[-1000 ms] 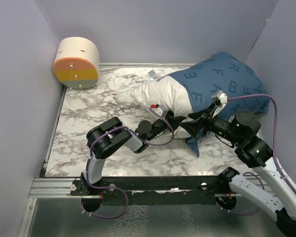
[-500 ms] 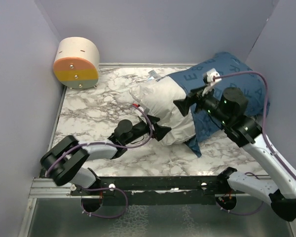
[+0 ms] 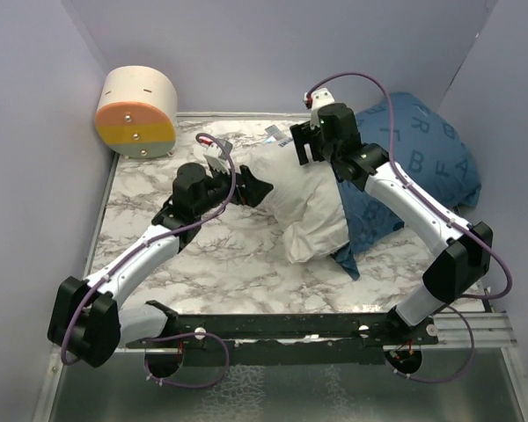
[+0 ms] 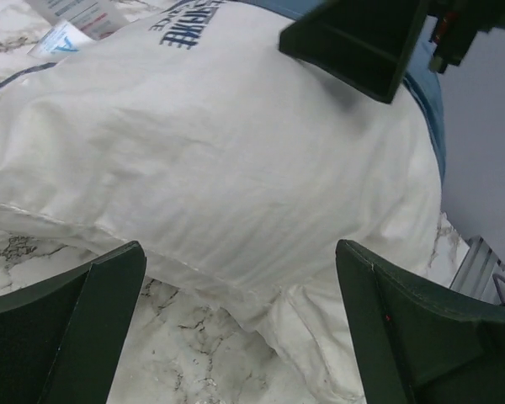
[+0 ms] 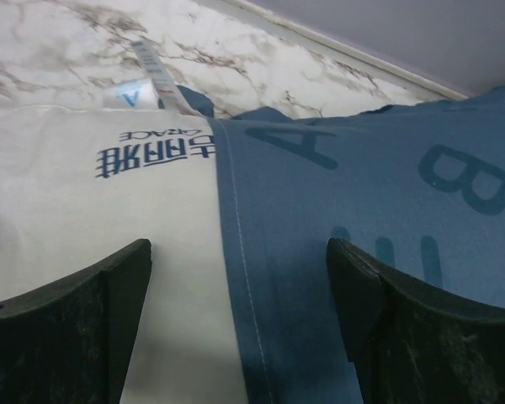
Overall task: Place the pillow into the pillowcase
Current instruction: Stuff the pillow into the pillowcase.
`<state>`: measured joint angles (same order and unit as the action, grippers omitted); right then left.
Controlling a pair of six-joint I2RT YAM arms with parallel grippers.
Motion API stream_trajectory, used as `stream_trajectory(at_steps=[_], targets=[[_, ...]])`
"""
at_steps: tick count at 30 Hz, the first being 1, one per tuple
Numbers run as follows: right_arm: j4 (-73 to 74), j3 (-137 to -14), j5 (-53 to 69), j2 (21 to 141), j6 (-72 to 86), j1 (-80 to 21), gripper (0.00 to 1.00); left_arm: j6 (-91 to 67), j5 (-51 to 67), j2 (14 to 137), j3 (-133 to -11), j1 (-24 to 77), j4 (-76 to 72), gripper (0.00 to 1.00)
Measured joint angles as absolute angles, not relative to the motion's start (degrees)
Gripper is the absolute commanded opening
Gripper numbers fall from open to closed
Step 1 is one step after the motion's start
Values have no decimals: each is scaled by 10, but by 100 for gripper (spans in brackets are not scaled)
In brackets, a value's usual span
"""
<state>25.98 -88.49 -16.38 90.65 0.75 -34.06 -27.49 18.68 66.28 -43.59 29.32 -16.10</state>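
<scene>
The white pillow (image 3: 304, 207) lies on the marble table, its right part inside the dark blue lettered pillowcase (image 3: 418, 163), which bulges toward the right wall. My left gripper (image 3: 257, 189) is open at the pillow's left end; in the left wrist view the gripper (image 4: 240, 248) straddles the pillow's (image 4: 219, 143) seam without touching it. My right gripper (image 3: 308, 156) hangs open over the pillow's far edge. In the right wrist view the gripper (image 5: 237, 248) spans the pillowcase (image 5: 362, 194) hem where it crosses the pillow (image 5: 93, 219).
A round wooden box (image 3: 137, 111) with an orange and yellow face stands at the back left corner. Paper tags (image 3: 273, 134) stick out from the pillow's far edge. Purple walls close in the left, back and right sides.
Both grippers opened and let go. The left arm stretched from the pillow's near edge to its left end. The right arm swung from the pillowcase's near left side to the far edge.
</scene>
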Motion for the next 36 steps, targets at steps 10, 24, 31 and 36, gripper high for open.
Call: stream_trajectory(at_steps=[10,24,31,36], targets=[[284,-890,-246,942,-10,-333,15,-394,241,818,-472,244,-207,99],[234,-816,-26,870,35,-307,1,-467,267,984,-535,288,-372,16],[183,-811,152,864,123,-294,1,-429,270,980,-501,330,-500,9],[131,-787,231,849,183,-294,1,-390,276,947,-447,343,-625,8]])
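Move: From the right hand, the pillowcase hem to pinch is about 3 cm to its right, 4 cm below and barely ahead, with the paper label some 10 cm ahead and 8 cm left. The left hand's target is the pillow's white cover, about 7 cm ahead, 7 cm right and 7 cm below; from that hand the pillow's loose near corner hangs about 14 cm back and 13 cm right. Ease the right gripper down and right, shut it on the pillowcase hem, then haul the hem some 10 cm left and about 7 cm back, rising slightly while rolling its left side up and turning counter-clockwise. Meanwhile bring the left gripper forward, right and down onto the pillow, pinch its cover, then draw the cover back and up about 5 cm, tipping the fingers up and turning clockwise. ##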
